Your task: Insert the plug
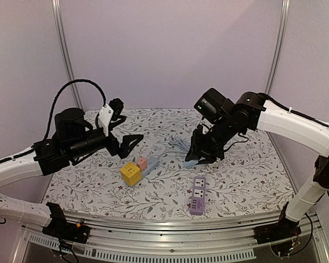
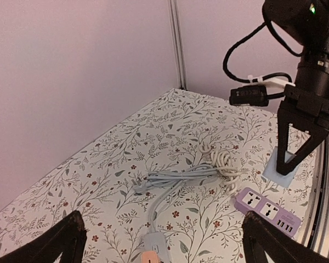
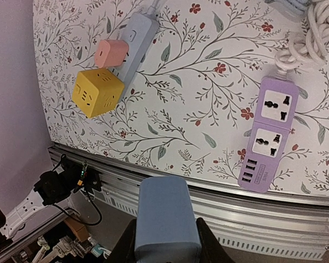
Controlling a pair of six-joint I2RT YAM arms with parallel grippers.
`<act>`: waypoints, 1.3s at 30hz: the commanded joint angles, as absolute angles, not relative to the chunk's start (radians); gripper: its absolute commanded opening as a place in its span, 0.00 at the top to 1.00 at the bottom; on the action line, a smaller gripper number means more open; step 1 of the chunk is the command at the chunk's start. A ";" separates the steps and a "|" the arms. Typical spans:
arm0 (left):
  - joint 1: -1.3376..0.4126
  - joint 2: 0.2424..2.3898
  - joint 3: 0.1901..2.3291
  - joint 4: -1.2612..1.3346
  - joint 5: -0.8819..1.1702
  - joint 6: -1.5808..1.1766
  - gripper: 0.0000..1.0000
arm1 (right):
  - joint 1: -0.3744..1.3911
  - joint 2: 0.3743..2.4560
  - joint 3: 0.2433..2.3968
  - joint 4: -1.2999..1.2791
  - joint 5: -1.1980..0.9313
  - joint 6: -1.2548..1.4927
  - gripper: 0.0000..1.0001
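My right gripper point(image 1: 200, 159) is shut on the plug point(image 3: 167, 219), a blue rounded block, and holds it above the table. The plug point(image 1: 192, 163) hangs just behind a purple power strip point(image 1: 197, 195) that lies flat with its sockets facing up. In the left wrist view the plug point(image 2: 281, 166) sits between the right fingers, beside the purple strip point(image 2: 267, 211). Its prongs are hidden. My left gripper point(image 1: 130, 147) is open and holds nothing, hovering above a grey-blue strip point(image 1: 151, 164).
A yellow cube socket point(image 1: 131, 173) and a pink adapter point(image 1: 142, 163) sit by the grey-blue strip. A bundled grey cable point(image 2: 181, 178) and a coiled white cord point(image 2: 225, 164) lie mid-table. The table's metal front rail point(image 3: 247, 208) runs close to the purple strip point(image 3: 267, 133).
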State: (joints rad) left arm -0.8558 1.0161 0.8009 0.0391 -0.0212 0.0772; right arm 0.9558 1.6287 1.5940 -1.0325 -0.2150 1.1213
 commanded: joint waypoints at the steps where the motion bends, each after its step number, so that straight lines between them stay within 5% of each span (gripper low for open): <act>1: -0.864 1.025 0.782 0.057 -0.084 0.074 0.01 | 0.963 1.649 1.614 -1.126 -0.211 1.128 1.00; 39: -0.864 1.019 0.793 0.032 -0.083 0.080 0.00 | 0.918 1.724 1.292 -1.037 -0.156 0.976 1.00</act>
State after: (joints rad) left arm -0.8558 1.0233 0.7990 0.0418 -0.0906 0.0780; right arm 0.9241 1.6997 1.3067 -1.0599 -0.1730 1.0061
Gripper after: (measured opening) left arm 0.995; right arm 0.277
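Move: The purple power strip to aim the light-blue plug at lies about 19 cm below the right hand, some 3 cm to its right and 1 cm back. The white cord coil is 14 cm ahead and 8 cm right. The yellow cube stands about 24 cm left and 6 cm ahead, the pink cube 20 cm left and 10 cm ahead. From the left hand, the purple strip is some 24 cm right, 5 cm back and 28 cm below. Lower the right gripper about 12 cm towards the purple strip, keeping its grip on the light-blue plug and carrying it some 6 cm right on the way. Let it draw back slightly at first, then ease forward a little at the end as the descent slows. Swing the left-slanting fingers about 20 degrees to point nearly straight down. ##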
